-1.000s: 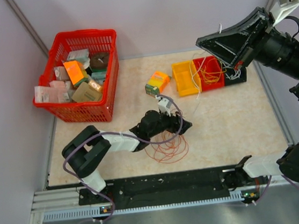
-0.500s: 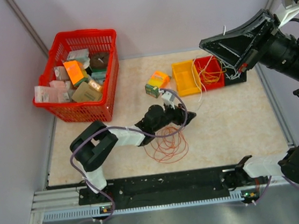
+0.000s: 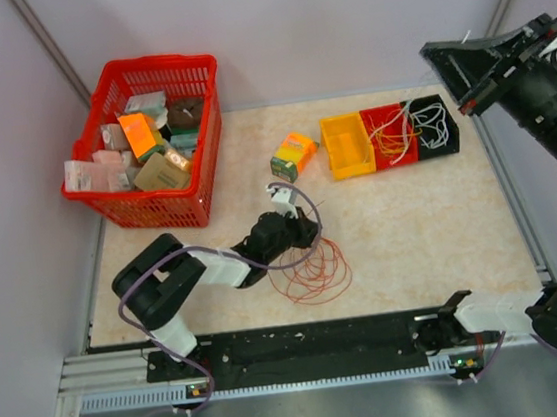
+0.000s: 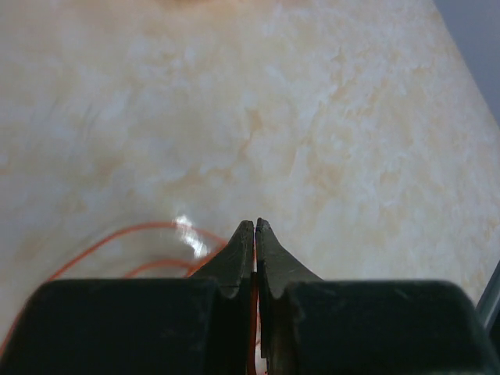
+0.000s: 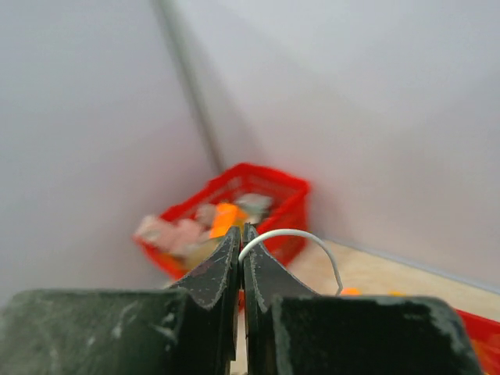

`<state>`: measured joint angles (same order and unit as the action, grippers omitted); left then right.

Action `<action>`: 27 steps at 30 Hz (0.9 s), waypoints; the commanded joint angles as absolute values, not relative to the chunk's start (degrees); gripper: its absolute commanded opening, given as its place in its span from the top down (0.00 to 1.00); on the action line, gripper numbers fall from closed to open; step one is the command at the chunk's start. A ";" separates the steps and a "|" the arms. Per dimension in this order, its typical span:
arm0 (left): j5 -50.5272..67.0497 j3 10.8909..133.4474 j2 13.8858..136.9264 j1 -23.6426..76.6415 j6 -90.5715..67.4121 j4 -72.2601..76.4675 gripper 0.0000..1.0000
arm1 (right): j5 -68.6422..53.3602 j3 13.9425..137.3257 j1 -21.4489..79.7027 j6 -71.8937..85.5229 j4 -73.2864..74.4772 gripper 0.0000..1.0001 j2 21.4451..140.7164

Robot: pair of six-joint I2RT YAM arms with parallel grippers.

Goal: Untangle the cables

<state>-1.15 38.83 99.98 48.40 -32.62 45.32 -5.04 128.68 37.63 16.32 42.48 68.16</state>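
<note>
The orange-red cable (image 3: 313,271) lies in loose loops on the beige table (image 3: 431,221). My left gripper (image 3: 304,233) is down at the loops' upper edge. In the left wrist view its jaws (image 4: 255,228) are shut with a strand of the orange-red cable (image 4: 117,238) pinched between them. My right gripper (image 3: 432,51) hangs high at the right, above the trays. In the right wrist view it is shut (image 5: 241,233) on a white cable (image 5: 293,233) that arcs off to the right. Yellow cables (image 3: 387,137) lie in the red tray, white cables (image 3: 432,128) in the black tray.
A red basket (image 3: 201,137) full of packets stands at the back left, and shows blurred in the right wrist view (image 5: 269,181). A small orange box (image 3: 293,153) sits beside the yellow tray (image 3: 346,146).
My left gripper has shut on the orange-red cable and drawn slightly back to the left. The right arm has swung up and to the right, away from over the trays.
</note>
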 commanded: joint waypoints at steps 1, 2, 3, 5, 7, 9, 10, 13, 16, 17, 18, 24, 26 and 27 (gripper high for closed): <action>-2.28 29.81 90.90 48.60 -37.87 45.53 1.00 | 32.81 128.32 37.18 -4.35 45.88 1.00 70.74; -2.29 27.71 89.31 48.60 -39.97 44.74 1.00 | 38.53 128.84 36.83 -7.61 45.88 1.00 72.23; -1.94 26.12 88.17 48.69 -41.56 44.30 1.00 | 41.45 129.72 35.87 -8.95 45.88 1.00 73.81; -0.71 23.57 85.79 48.78 -43.15 43.68 1.00 | 38.09 129.73 31.32 -6.87 45.97 1.00 74.71; -0.26 22.24 82.37 48.69 -43.50 41.50 1.00 | 31.32 128.85 25.34 -2.83 46.05 1.00 74.09; -0.26 23.02 79.38 48.69 -42.54 35.81 1.00 | 27.96 128.15 20.24 -0.45 46.23 1.00 74.27; 1.48 24.16 78.41 48.78 -41.84 32.55 1.00 | 25.86 127.45 18.47 1.74 46.23 1.00 74.53; 4.91 26.89 77.43 48.87 -38.25 28.39 1.00 | 21.72 124.38 14.86 3.60 45.79 1.00 75.49; 9.13 29.00 76.03 48.96 -34.21 25.33 1.00 | 21.62 119.99 11.79 3.61 44.04 1.00 76.55; 9.75 29.79 75.42 49.22 -32.71 23.75 1.00 | 21.45 118.58 10.82 3.60 42.73 1.00 76.73; 10.45 30.23 74.89 49.48 -30.78 22.60 1.00 | 20.84 116.74 9.59 3.78 41.93 1.00 76.82; 15.37 27.95 72.42 49.83 -26.81 25.30 1.00 | 15.82 112.24 5.10 4.93 36.39 1.00 78.57; 15.91 26.99 72.68 49.83 -26.72 27.15 1.00 | 14.95 112.41 4.57 4.75 34.90 1.00 80.15; 15.91 26.72 72.95 49.83 -26.89 27.51 1.00 | 14.25 112.76 4.40 4.75 34.37 1.00 81.03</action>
<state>12.69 28.14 73.60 49.67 -29.54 23.86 17.89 112.07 5.67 4.21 41.15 79.40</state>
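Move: About 13 cm back and 2 cm left of the left hand lies the middle of the orange cable coil, some 8 cm lower; the orange box stands roughly 21 cm ahead and 4 cm left. For the right hand, carrying the white cable high up, the black bin is about 37 cm ahead, 22 cm right and 62 cm below. The red bin sits directly left of the black bin by some 13 cm, the yellow one by 25 cm. Sweeping the held white cable forward, right and down towards the black bin, the right hand covers roughly 30 cm while swinging about 55 degrees clockwise and tipping downward. The left keeps its pinch on an orange strand and pulls back some 10 cm and a little left over the coil, dipping first, then rising; its wrist turns clockwise late on. Both grippers stay shut. ##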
